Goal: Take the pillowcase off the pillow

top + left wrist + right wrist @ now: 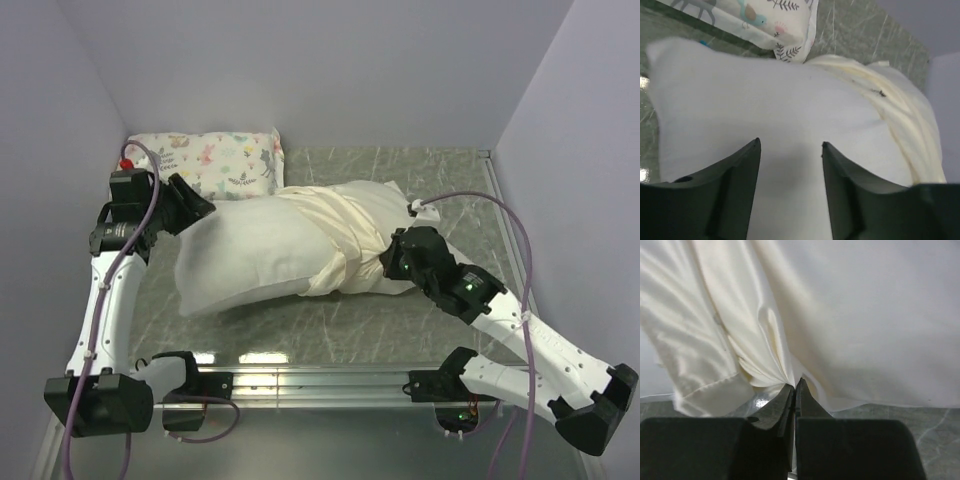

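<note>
The plump white pillow [245, 260] lies across the middle of the table, its left half bare. The cream pillowcase [345, 235] is bunched in wrinkles over its right half. My left gripper [200, 210] hovers at the pillow's far left corner. In the left wrist view this gripper [791, 145] is open over the bare white pillow [765, 100], nothing between its fingers, with the pillowcase [912, 120] to the right. My right gripper [387, 262] sits at the pillowcase's right edge. The right wrist view shows it [794, 384] shut on a pinched fold of the shiny pillowcase [730, 315].
A small floral animal-print pillow [215, 162] lies at the back left corner, right behind my left gripper. Pale walls close in the marbled green table [420, 325] on three sides. A metal rail [320, 380] runs along the near edge between the arm bases.
</note>
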Tool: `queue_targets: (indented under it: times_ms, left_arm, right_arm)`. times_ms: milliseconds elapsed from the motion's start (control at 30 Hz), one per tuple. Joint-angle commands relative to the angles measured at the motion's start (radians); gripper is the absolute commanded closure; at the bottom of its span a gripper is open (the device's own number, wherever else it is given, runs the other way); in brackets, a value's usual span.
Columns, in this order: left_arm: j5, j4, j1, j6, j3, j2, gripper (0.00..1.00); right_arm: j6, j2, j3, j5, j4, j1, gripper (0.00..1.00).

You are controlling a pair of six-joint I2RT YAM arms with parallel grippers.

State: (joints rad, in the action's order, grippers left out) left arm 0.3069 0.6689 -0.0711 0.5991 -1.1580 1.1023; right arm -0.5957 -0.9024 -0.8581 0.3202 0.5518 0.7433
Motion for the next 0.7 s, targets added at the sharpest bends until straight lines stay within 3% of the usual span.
queue_targets:
  times_ms: [0, 33, 133, 200, 433, 533, 667]
  left_arm:
    - [-0.021, -0.127, 0.022, -0.093, -0.051, -0.056, 0.40]
    - [-0.031, -0.118, 0.065, -0.123, -0.058, -0.071, 0.28]
    - [-0.116, -0.109, 0.230, -0.156, -0.094, -0.108, 0.20]
    - [-0.232, -0.100, 0.331, -0.147, -0.104, -0.128, 0.18]
    - [-0.613, -0.045, 0.874, -0.121, -0.065, -0.088, 0.18]
    - [-0.682, -0.046, 1.040, -0.120, -0.062, -0.043, 0.16]
    - [-0.706, -0.028, 1.152, -0.134, -0.085, 0.021, 0.15]
  right_arm:
    - [0.069, 0.051, -0.161, 0.056, 0.097, -0.016, 1.00]
    - [0.074, 0.046, -0.189, 0.046, 0.106, -0.013, 1.00]
    - [0.092, 0.022, -0.310, 0.062, 0.148, 0.020, 1.00]
    - [0.105, -0.003, -0.395, 0.071, 0.169, 0.036, 1.00]
    - [0.140, -0.115, -0.585, 0.120, 0.224, 0.080, 1.00]
    - [0.152, -0.154, -0.637, 0.125, 0.237, 0.088, 1.00]
    - [0.172, -0.203, -0.708, 0.146, 0.257, 0.096, 1.00]
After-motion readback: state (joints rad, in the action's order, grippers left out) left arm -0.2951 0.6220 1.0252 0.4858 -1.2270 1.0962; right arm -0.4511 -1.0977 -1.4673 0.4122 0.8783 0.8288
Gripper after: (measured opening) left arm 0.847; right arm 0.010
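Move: The bunched pillowcase lies about 27 cm to the left hand's right, some 4 cm back and 10 cm below. The bare pillow end is about 7 cm to that hand's right, 5 cm back and 9 cm below, and the floral pillow roughly 15 cm ahead, 3 cm left and 18 cm down. From the right hand, which already pinches the case, the bunch centres 5 cm ahead, 8 cm left and 3 cm below. Rightward and back, the left hand swings about 25 cm over the bare pillow towards the bunched pillowcase, rising some 7 cm and then sinking again, turning some 35 degrees clockwise while its already parting fingers spread wide. The right hand keeps its pinch on the pillowcase and lifts it straight up about 14 cm, fast at first and then slowing, fingers tipping up slightly. ##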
